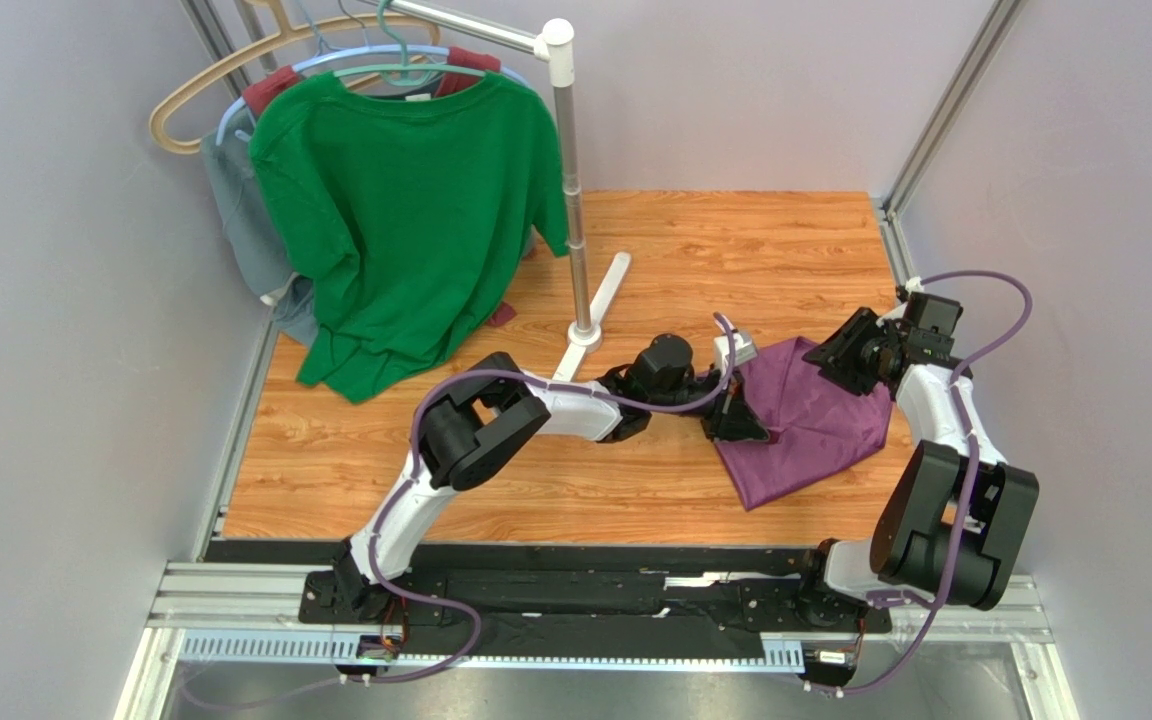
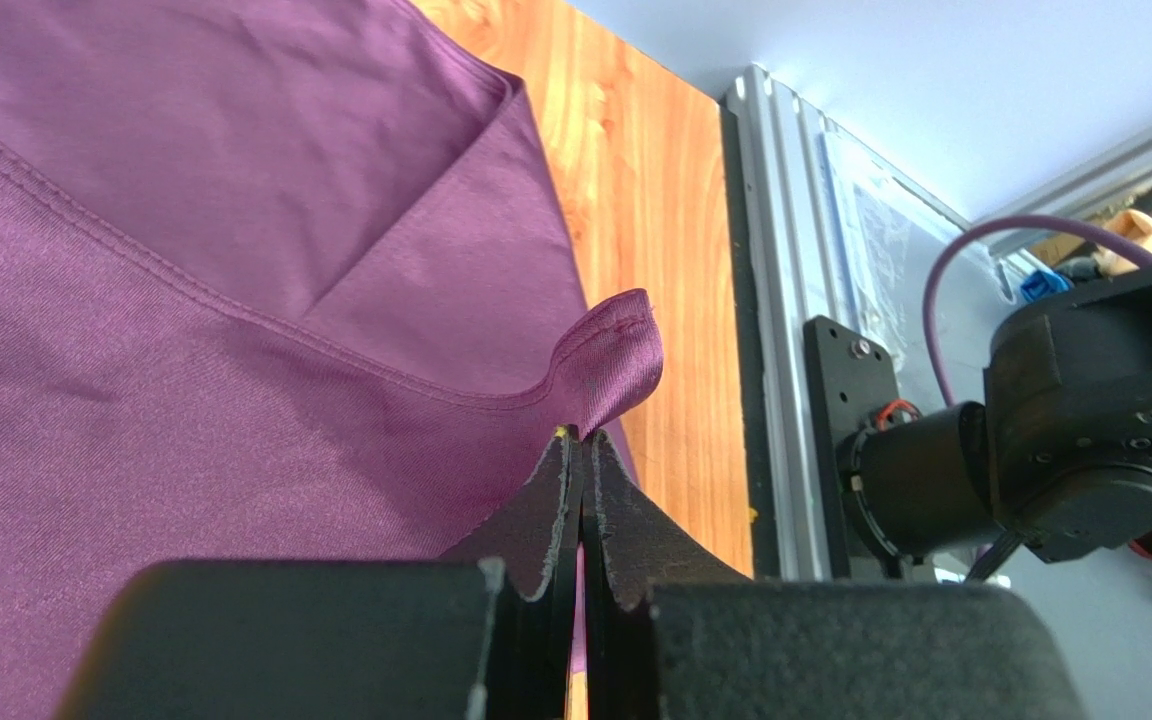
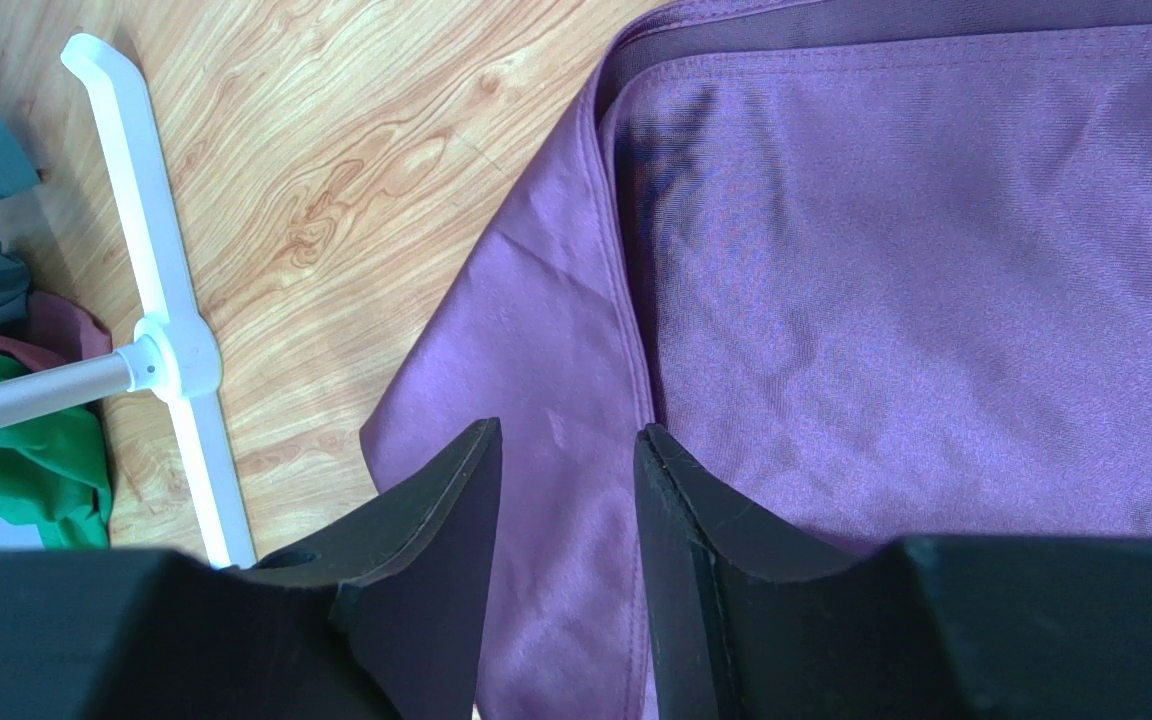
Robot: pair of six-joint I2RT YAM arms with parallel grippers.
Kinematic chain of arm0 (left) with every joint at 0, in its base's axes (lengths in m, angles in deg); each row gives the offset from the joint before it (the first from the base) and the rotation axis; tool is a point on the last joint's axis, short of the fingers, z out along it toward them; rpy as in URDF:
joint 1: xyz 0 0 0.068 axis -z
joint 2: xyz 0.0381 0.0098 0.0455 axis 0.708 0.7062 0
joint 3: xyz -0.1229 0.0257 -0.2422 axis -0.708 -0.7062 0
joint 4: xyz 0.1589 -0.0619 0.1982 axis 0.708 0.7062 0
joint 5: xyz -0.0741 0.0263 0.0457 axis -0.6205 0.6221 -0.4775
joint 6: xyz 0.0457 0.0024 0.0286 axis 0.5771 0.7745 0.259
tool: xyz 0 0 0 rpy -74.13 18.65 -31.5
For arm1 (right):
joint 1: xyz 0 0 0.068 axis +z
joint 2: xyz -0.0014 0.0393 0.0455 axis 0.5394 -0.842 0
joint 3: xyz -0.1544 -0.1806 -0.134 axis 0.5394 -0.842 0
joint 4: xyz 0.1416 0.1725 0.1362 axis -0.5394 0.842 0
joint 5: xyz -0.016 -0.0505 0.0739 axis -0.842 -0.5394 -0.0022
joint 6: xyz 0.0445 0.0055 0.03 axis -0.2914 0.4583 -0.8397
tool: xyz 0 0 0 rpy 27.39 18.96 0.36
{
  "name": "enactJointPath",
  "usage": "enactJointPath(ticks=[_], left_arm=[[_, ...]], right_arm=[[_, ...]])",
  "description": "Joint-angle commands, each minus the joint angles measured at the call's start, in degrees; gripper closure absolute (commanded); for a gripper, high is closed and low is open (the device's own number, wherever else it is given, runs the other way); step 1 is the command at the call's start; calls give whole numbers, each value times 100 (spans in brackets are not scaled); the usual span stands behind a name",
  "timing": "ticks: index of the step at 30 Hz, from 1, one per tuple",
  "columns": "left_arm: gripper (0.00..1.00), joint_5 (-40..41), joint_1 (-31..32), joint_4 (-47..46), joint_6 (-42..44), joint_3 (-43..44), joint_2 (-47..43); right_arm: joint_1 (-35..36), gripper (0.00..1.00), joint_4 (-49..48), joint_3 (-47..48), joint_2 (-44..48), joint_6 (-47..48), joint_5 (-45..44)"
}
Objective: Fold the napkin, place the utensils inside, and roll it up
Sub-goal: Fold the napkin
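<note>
The dark purple napkin lies partly folded on the wooden table at the right. My left gripper is shut on the napkin's hemmed edge at its left side; in the left wrist view the cloth is pinched between the closed fingertips at the gripper, a corner curling above them. My right gripper hovers over the napkin's far right corner, open and empty; in the right wrist view the gripper stands over a folded edge of the napkin. The spoon is out of view.
A white garment stand with its foot stands left of the napkin, holding a green T-shirt and other garments on hangers. The stand's foot also shows in the right wrist view. A metal rail borders the table on the right.
</note>
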Motion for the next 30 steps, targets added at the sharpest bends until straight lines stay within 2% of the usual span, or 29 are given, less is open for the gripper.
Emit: enactJointPath(ticks=[1,23,30], left_arm=[[100,-273,86,-235,233,20,-260],[100,-282,376,653,743,55,-102],[100,-501,438,1022,805,353,56]], right_arm=[[30,58,-224,45,118,84,32],[21,59,-242,53,82,75,93],[30,58,-242,45,65,84,102]])
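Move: The left gripper pinches a corner of the napkin. The napkin's near-left corner, where the held flap is heading, lies about 8 cm back, straight behind it and roughly 7 cm below. On the same level, the near-right corner lies about 19 cm right and 1 cm ahead, the far edge some 15 cm ahead and 4 cm right. From the right gripper that near-left corner is about 18 cm back, 10 cm left, 7 cm down. Keep the left gripper shut on the napkin corner and draw it back about 4.5 cm towards the napkin's near-left corner, nearly level at first, then sinking some 2.5 cm as you go. Let the fingertips tip down about 5 degrees and swing slightly clockwise. ##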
